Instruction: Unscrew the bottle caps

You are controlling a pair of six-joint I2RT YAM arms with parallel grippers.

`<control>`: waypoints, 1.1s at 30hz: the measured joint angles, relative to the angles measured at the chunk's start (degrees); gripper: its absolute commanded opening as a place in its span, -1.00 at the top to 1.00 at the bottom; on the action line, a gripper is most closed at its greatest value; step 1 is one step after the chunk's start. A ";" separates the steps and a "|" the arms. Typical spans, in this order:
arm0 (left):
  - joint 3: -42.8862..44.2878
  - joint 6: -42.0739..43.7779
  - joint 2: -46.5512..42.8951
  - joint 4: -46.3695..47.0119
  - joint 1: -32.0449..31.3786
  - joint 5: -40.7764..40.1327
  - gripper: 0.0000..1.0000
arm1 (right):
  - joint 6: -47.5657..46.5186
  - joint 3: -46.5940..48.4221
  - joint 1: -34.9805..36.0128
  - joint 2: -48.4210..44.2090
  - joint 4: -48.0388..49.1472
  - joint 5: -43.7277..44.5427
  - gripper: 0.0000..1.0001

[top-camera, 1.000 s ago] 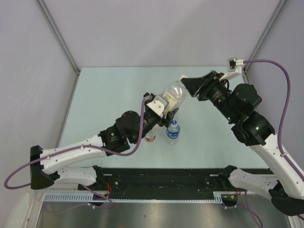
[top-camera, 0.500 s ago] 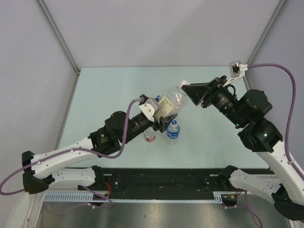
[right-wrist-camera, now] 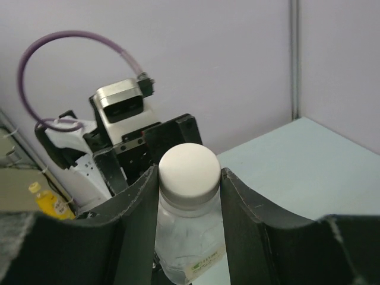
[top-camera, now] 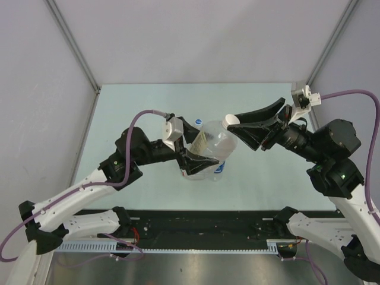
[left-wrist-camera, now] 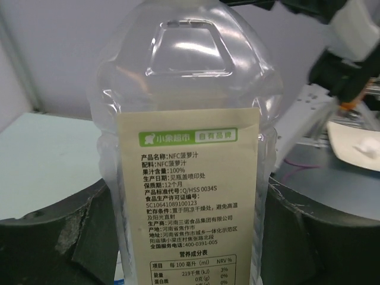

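Note:
The large clear bottle [top-camera: 211,146] with the yellowish label [left-wrist-camera: 187,196] hangs tilted above the table. My left gripper [top-camera: 194,147] is shut on its body, with the dark fingers [left-wrist-camera: 56,237] pressed on both sides. The bottle's white cap [top-camera: 230,120] points up and to the right. My right gripper [top-camera: 233,123] is shut on that cap [right-wrist-camera: 189,168], a finger [right-wrist-camera: 138,205] hard against each side. A small blue-labelled bottle [top-camera: 219,168] shows partly behind the large one. Its cap is hidden, but a blue cap shows just beyond the large bottle.
The pale green table [top-camera: 142,119] is walled by grey panels at the back and on both sides. The arms' black base rail [top-camera: 208,228] runs along the near edge. A small yellow bottle [right-wrist-camera: 46,202] shows far off in the right wrist view.
The large bottle has moved toward the near edge and now covers more of the small bottles. The left arm has swung left and the right gripper has followed, staying on the cap.

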 measured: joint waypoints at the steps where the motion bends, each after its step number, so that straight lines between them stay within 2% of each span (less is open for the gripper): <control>1: 0.15 -1.29 0.13 0.28 0.79 3.19 1.00 | -0.59 -0.02 0.00 -0.20 0.42 -1.92 1.00; 7: 1.38 -7.54 2.14 3.41 3.96 19.58 1.00 | -3.48 -0.02 -0.04 -1.38 2.62 -12.07 1.00; 13: 1.77 -12.17 3.87 6.71 5.11 30.18 1.00 | -5.55 -0.02 -0.09 -2.08 2.99 -19.80 1.00; 22: 1.77 -16.46 5.60 9.64 5.27 38.80 1.00 | -8.85 -0.02 -0.11 -2.08 3.04 -29.00 1.00; 30: 1.77 -17.14 6.34 9.90 5.27 41.72 0.99 | -11.13 -0.02 -0.22 -2.08 1.88 -32.20 1.00; 33: 2.03 -16.04 6.34 8.26 5.31 41.55 1.00 | -11.17 0.00 -0.48 -2.10 1.31 -32.15 0.42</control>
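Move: The large bottle's white cap is already between the right fingers; from the left hand, which holds the body of the large bottle, it lies about 4 cm ahead, 6 cm to the right and 9 cm up. On the table some 31 cm below the left hand, the red-capped bottle stands about 8 cm ahead and 5 cm left, the near blue-capped bottle about 7 cm ahead and 7 cm right. Still gripping bottle and cap, both hands sweep back about 9 cm, left turning 35 degrees clockwise, right counter-clockwise. ##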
